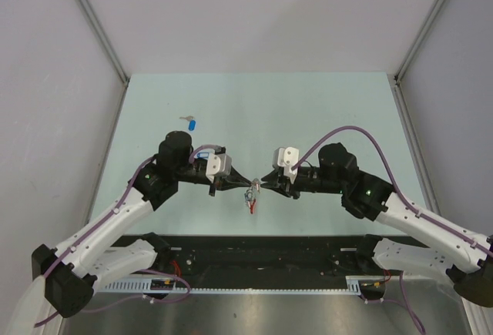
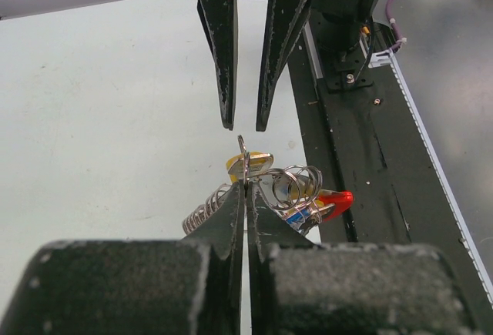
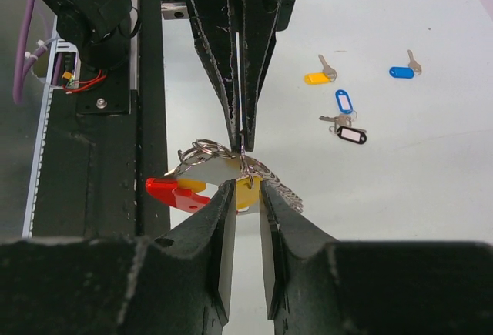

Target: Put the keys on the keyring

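The keyring (image 2: 337, 199) hangs in the air between both arms, a red plastic arc (image 3: 171, 192) joined to silvery links (image 2: 202, 212). My left gripper (image 2: 245, 187) is shut on a thin silvery ring at the top of the bundle, and the whole bundle dangles from that grip. A yellow tag (image 3: 247, 195) hangs in the bundle. My right gripper (image 3: 246, 189) faces the left one, jaws a narrow gap apart, tips just short of the end of the thin silvery ring, gripping nothing. From above, both grippers (image 1: 245, 186) (image 1: 260, 187) meet tip to tip over the keyring (image 1: 251, 201). Loose keys lie on the table.
On the table beyond the left arm lie a yellow-tagged key (image 3: 316, 78), a blue-tagged key (image 3: 400, 72), another blue tag (image 3: 343, 102) and a black-tagged key (image 3: 351, 134). One blue key (image 1: 191, 124) shows from above. The black base rail (image 1: 269, 254) runs along the near edge.
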`<state>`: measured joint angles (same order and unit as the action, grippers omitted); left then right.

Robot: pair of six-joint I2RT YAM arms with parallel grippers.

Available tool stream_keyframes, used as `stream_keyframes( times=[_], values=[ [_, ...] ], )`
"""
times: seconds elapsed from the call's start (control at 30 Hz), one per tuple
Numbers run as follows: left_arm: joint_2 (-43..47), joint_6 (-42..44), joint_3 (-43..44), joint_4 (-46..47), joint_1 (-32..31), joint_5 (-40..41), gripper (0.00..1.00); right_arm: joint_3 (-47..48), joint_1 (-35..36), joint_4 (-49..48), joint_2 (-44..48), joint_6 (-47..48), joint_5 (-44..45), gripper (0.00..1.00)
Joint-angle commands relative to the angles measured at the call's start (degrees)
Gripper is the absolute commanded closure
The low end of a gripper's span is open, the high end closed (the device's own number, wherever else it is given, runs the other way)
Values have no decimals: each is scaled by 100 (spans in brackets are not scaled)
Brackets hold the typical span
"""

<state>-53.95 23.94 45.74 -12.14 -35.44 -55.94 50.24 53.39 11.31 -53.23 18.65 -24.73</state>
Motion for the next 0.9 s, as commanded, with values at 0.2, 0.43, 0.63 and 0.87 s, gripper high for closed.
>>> stream_keyframes(
  times=[0.2,0.43,0.63,0.87],
  values=[
    [131,14,32,212,28,-356,100,4,-56,-331,-108,-20,-269,83],
    [157,14,23,230,20,-374,100,12,-56,-331,-143,-2,-383,88],
    [166,5,23,239,28,-409,100,12,-56,-349,-161,-11,-392,89],
    [157,49,23,195,20,-488,100,12,-30,-410,-152,-11,-462,100]
  ],
)
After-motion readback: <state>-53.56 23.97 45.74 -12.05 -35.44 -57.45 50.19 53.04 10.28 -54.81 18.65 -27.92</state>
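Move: Just off the left fingers, which still grip it, the keyring's thin wire loop stands up with its free end about 1 cm to the right hand's left and 1 cm below it, level fore and aft. From the left hand, that end is about 1 cm to the right, at the same height. Below the left hand, the yellow tag hangs about 4 cm down and 1 cm right; the red tag is 4 cm back and 5 cm down, with no sideways offset. Easing the last 1 cm or so to its left, with a slight sink and draw back, the right hand brings its slightly open fingers around the free end of the wire loop and shuts them on it, pinching it right beside the left fingertips. The left hand keeps its hold on the loop and stays almost still. ##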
